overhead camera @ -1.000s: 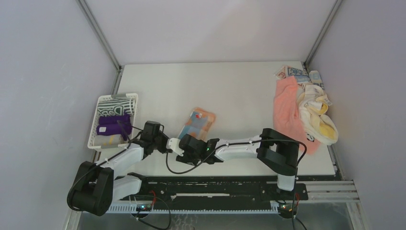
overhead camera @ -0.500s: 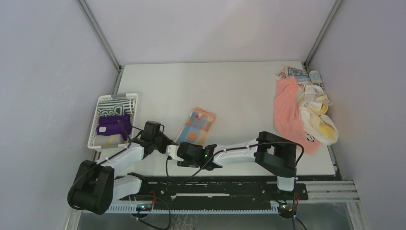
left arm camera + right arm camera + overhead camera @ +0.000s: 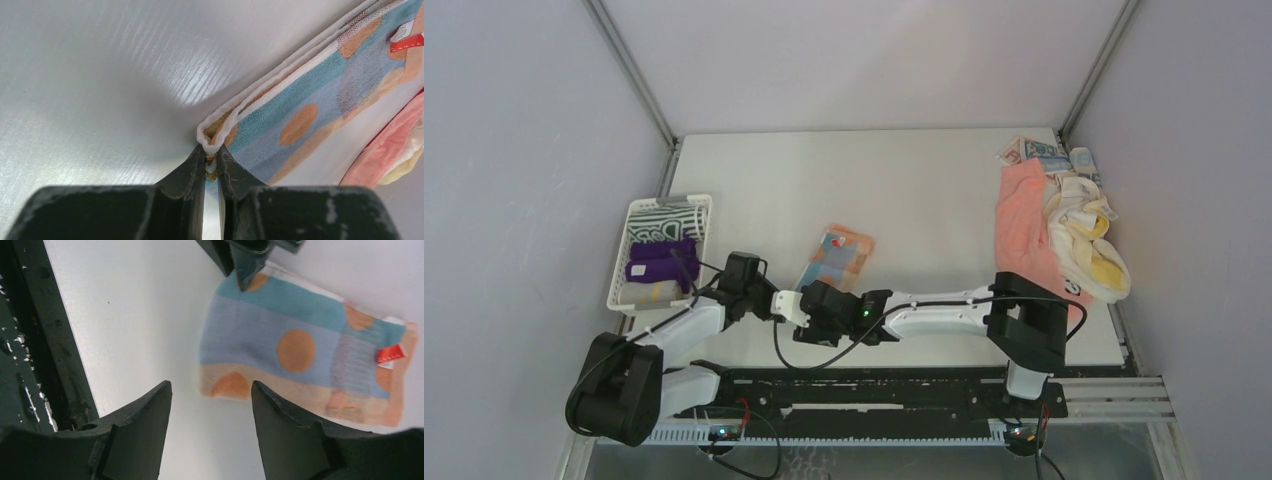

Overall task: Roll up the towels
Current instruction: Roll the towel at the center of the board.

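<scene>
A folded towel (image 3: 836, 257), light blue with orange patches and a red tag, lies flat near the table's front middle. My left gripper (image 3: 211, 156) is shut on its near left corner, the layered white edge pinched between the fingertips; in the top view the left gripper (image 3: 793, 297) is at the towel's near end. In the right wrist view my right gripper (image 3: 211, 387) hangs open just short of the towel (image 3: 295, 345), at its near right corner, nothing between the jaws. The left fingers (image 3: 245, 265) show at that view's top.
A heap of towels lies at the right edge: salmon-pink (image 3: 1022, 230), cream-yellow (image 3: 1092, 245), blue-printed (image 3: 1044, 152). A white slotted basket (image 3: 620, 262) at the left holds rolled towels, striped (image 3: 669, 215) and purple (image 3: 662, 262). The black rail (image 3: 874, 385) runs along the front.
The right gripper's jaws have opened wider, and its arm's elbow has swung right. The left gripper has stayed shut on the towel's corner.
</scene>
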{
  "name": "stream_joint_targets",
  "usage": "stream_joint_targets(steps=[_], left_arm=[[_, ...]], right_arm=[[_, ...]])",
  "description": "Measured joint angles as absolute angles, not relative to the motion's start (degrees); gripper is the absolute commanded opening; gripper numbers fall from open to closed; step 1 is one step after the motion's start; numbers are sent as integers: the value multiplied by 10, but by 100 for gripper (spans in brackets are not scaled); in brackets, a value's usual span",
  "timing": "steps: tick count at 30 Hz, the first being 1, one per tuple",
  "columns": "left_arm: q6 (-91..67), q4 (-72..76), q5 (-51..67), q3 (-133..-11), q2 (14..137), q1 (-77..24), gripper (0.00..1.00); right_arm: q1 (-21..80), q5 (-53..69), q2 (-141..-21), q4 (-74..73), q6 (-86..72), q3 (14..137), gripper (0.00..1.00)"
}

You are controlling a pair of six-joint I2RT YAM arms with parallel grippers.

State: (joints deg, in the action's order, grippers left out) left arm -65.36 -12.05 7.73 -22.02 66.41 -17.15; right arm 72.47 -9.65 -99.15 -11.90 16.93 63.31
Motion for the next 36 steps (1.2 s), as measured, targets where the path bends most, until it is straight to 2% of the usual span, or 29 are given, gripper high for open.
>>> stream_joint_targets(steps=[9, 18, 22, 29, 33, 36], left_arm=[[-654, -121, 77, -222, 667, -171, 17], [-653, -121, 77, -222, 667, -171, 17], [-649, -124, 77, -224, 668, -171, 17], [-647, -143, 77, -240, 679, -171, 17], [-643, -148, 77, -255, 687, -172, 17], [-643, -155, 77, -266, 689, -172, 19]], right_arm=[[701, -36, -1052, -90, 165, 633, 58], [687, -1, -1066, -89, 154, 628, 49], [681, 12, -1066, -88, 150, 626, 38], [662, 21, -1068, -95, 141, 627, 24], [654, 20, -1072, -96, 143, 631, 5], [646, 32, -1072, -98, 141, 634, 0]])
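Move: The towel's near edge, a little in from its right corner, lies about 6 cm below the open right hand, some 2 cm ahead and 1 cm to its right. The left gripper, still holding the left part of that edge, is about 6 cm left of the right hand, 4 cm ahead and 6 cm lower; the red-and-white tag is some 21 cm ahead and 4 cm right. From the left hand, the right hand's grip spot is about 7 cm right and 3 cm nearer the base, level with it. The right hand sinks some 5.5 cm with its fingers open to the towel's near edge, its fingertips tilting about 10 degrees back towards the base, then eases forward about 1.5 cm at table level as the fingers shut and pinch the edge just inside the right corner. The left hand keeps its pinch on the left part of the same edge, holding still through the descent and then starting to lift, about 1 cm up and 1 cm forward. ##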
